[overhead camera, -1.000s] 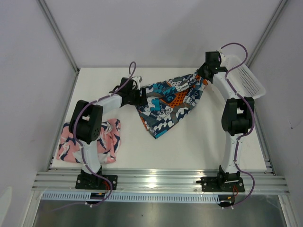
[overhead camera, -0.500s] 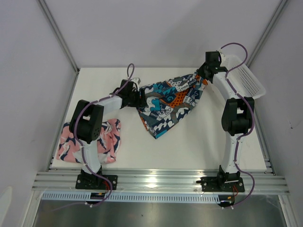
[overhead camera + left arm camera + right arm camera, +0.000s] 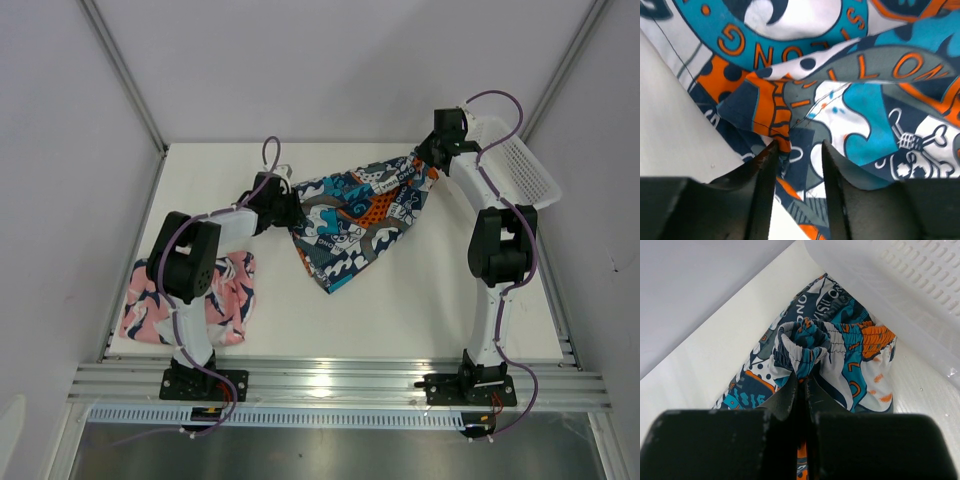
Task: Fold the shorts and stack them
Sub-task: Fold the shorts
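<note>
The patterned shorts in blue, teal, orange and white are stretched across the back of the table between both arms. My right gripper is shut on their gathered waistband, its fingertips pinched together. My left gripper sits at the cloth's left corner. In the left wrist view its jaws stand apart, with a fold of the patterned shorts lying between them. The pink shorts with navy-and-white shapes lie crumpled at the near left, partly under the left arm.
A white mesh basket leans at the back right, close beside the right gripper; its wall fills the upper right of the right wrist view. Metal frame rails border the table's left, right and near edges.
The left gripper has stayed almost in place at the shorts' left corner, and its jaws have narrowed around the cloth. The right arm has not moved.
</note>
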Action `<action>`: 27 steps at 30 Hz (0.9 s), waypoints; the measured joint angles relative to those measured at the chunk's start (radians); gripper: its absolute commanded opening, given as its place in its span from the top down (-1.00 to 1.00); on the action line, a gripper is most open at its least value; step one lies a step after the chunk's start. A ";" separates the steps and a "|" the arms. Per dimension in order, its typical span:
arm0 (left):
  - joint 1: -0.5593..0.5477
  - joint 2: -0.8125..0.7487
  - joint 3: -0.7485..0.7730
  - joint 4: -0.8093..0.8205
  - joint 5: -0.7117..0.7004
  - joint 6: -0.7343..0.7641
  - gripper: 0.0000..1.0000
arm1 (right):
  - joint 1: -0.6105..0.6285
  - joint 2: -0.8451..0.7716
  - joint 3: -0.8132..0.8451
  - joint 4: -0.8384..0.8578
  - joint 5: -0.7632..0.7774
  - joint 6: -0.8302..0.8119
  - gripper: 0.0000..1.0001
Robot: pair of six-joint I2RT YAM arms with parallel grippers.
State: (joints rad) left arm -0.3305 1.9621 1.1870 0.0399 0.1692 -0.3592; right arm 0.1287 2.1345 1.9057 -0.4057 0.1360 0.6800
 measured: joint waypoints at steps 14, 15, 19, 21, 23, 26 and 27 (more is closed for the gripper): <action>0.000 0.000 -0.018 0.123 -0.078 -0.096 1.00 | -0.002 0.000 0.000 0.000 -0.011 0.000 1.00; 0.000 0.001 -0.018 0.123 -0.080 -0.097 1.00 | -0.002 0.000 0.000 0.000 -0.013 0.000 1.00; 0.000 0.001 -0.019 0.124 -0.080 -0.104 1.00 | -0.004 0.000 0.000 0.000 -0.014 0.000 1.00; 0.000 -0.004 -0.028 0.132 -0.081 -0.105 1.00 | -0.005 0.000 0.000 0.000 -0.014 0.001 1.00; 0.000 -0.026 -0.054 0.132 -0.083 -0.105 1.00 | -0.007 0.000 0.000 0.000 -0.017 0.001 1.00; 0.002 -0.116 -0.121 0.119 -0.085 -0.106 1.00 | -0.011 0.000 0.000 0.000 -0.022 0.007 1.00; 0.003 -0.163 -0.146 0.114 -0.085 -0.106 1.00 | -0.014 0.000 0.000 0.000 -0.023 0.010 1.00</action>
State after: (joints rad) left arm -0.3279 1.7996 1.0409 0.1539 0.0845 -0.4652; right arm 0.1150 2.1345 1.9057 -0.4053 0.1127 0.6899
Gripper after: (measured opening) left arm 0.003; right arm 0.019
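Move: Just in front of the left fingertips, about 2 cm ahead and 1 cm to their left at almost the same height, lies the folded left edge of the patterned shorts. The shorts' near corner is some 18 cm back and 8 cm right of that hand; the pink shorts' middle is around 20 cm back and 24 cm left. From the right hand, which already grips the far corner, that folded edge lies about 28 cm left, 13 cm back and 12 cm lower. Closing from about half open, the left fingers slide some 2 cm forward and 1 cm up, turn slightly counter-clockwise and pinch the folded left edge of the shorts. After a brief stay there, the hand draws back nearly 3 cm, rises about 2.5 cm and eases left, away from the right hand. The right hand stays in place with its shut hold on the far corner. ##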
